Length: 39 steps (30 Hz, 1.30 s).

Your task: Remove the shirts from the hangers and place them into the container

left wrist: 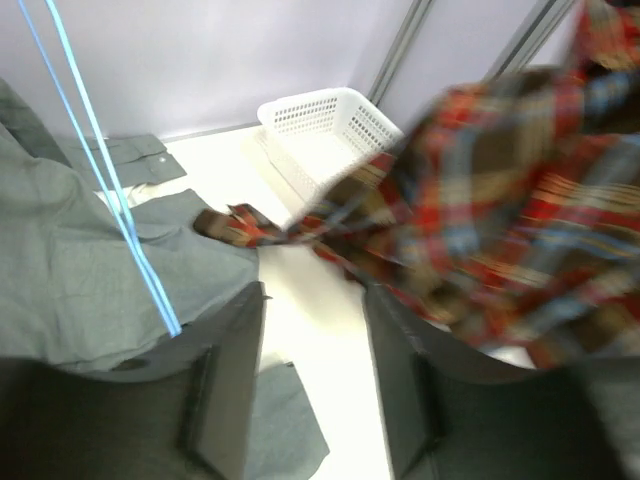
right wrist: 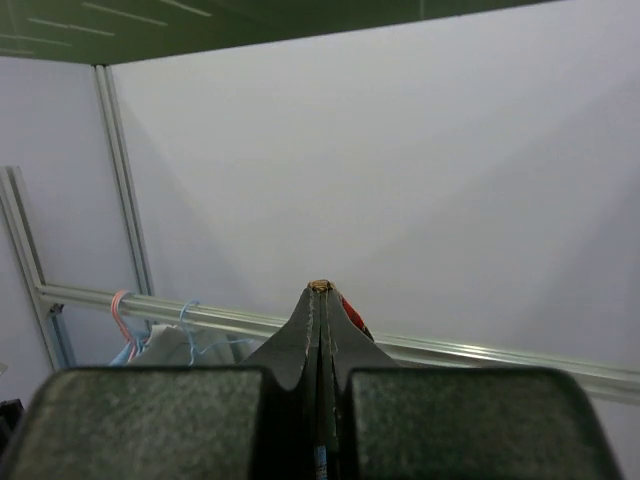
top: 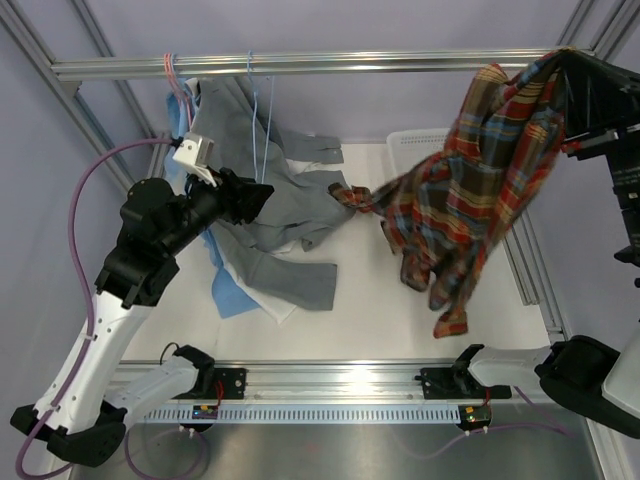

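Observation:
The red, navy and yellow plaid shirt (top: 470, 190) hangs free at the right, its collar pinched in my right gripper (top: 562, 56), which is shut on it high by the rail; a scrap of plaid cloth (right wrist: 354, 319) shows at the closed tips. My left gripper (top: 265, 196) hovers open over the grey shirt (top: 290, 225), nothing between its fingers (left wrist: 232, 360). The plaid sleeve end (left wrist: 235, 225) trails just ahead of it. A light blue hanger (top: 262, 120) hangs empty in front of the grey shirt. The white container (left wrist: 325, 135) stands at the back, partly hidden by plaid cloth.
Pink hangers (top: 176, 78) hook on the metal rail (top: 330, 65) at the left. A light blue shirt (top: 228, 292) and a white shirt (top: 282, 305) lie under the grey one. Frame posts border both sides of the white table (top: 380, 320).

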{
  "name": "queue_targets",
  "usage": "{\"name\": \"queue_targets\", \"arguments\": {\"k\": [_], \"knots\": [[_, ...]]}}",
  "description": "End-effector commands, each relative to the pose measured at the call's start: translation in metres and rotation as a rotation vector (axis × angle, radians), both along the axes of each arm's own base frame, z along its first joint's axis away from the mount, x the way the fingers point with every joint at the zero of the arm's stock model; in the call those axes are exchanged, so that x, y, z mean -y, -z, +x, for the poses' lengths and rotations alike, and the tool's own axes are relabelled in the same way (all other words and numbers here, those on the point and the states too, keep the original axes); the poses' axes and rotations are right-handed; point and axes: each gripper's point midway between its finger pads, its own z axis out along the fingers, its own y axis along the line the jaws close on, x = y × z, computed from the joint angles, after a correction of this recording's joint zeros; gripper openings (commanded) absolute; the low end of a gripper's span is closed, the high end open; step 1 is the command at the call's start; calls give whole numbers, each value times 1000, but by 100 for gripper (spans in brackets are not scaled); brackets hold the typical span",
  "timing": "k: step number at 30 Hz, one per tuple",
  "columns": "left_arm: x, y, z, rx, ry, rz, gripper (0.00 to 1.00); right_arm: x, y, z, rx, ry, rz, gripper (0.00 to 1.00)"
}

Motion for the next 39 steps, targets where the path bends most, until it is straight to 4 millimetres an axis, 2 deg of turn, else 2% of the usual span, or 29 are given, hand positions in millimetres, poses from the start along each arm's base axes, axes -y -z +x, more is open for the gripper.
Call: {"name": "queue_targets", "arguments": {"k": [1, 5, 8, 11, 15, 16, 18, 19, 21, 22, 25, 27, 29, 31, 32, 33, 36, 37, 39], "knots": [[-1, -19, -4, 62, -13, -50, 54, 12, -32, -18, 150, 21, -11, 0], [8, -18, -8, 69, 13, -42, 66, 10, -55, -52, 314, -70, -24, 0], [15, -16, -9, 74, 26, -26, 71, 10, -67, -67, 383, -102, -34, 0], [22, -13, -10, 74, 33, -2, 73, 8, -69, -60, 381, -70, -50, 0], [27, -15, -9, 81, 27, 1, 74, 6, -51, -19, 281, 66, -96, 0], [30, -14, -10, 78, 34, 5, 74, -6, -33, 6, 227, 110, -154, 0], [33, -14, -7, 75, 32, 13, 74, -17, -10, 33, 141, 156, -199, 0], [36, -14, -8, 72, 39, 14, 74, -35, 15, 55, 58, 145, -254, 0], [40, -13, -6, 72, 40, 17, 74, -59, 41, 73, -31, 86, -279, 0], [42, -13, -7, 71, 44, 17, 75, -77, 61, 87, -87, 56, -309, 0], [41, -12, -8, 71, 37, 23, 75, -102, 102, 109, -228, 5, -336, 0], [40, -11, -10, 70, 34, 31, 75, -110, 121, 114, -305, -19, -323, 0], [30, -10, -6, 64, -20, 40, 76, -117, 135, 119, -367, -37, -332, 0], [27, -13, -7, 70, -28, 40, 76, -124, 134, 124, -394, -57, -318, 0], [26, -16, -9, 73, -27, 34, 77, -127, 144, 122, -438, -76, -335, 0], [26, -17, -9, 70, -26, 35, 77, -127, 145, 122, -452, -75, -327, 0], [25, -21, -13, 74, -15, 27, 77, -118, 171, 121, -543, -37, -306, 0], [25, -22, -14, 77, -14, 23, 77, -113, 191, 118, -581, -21, -313, 0], [25, -22, -16, 79, -9, 21, 77, -105, 215, 116, -644, 11, -269, 0]]}}
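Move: The plaid shirt already hangs high from the right hand; the bare table it is swung over lies about 13 cm ahead and 14 cm to the left, some 70 cm below. The container sits about 23 cm ahead and 3 cm to the right, and the grey shirt about 15 cm ahead and 33 cm left, both nearly as far below. From the left hand, the plaid shirt hangs roughly 28 cm to the right, 7 cm nearer the base and 10 cm higher. Keeping its pinch on the plaid shirt, the right hand winds up about 5 cm back and up, then swings it fast forward, down and left (some 20 cm forward, 25 cm down) over the bare table beside the grey shirt, fingers tipping down from their raised slant, and eases slightly back and right. The left hand opens wider and shifts a few centimetres right, without reaching the shirt. ##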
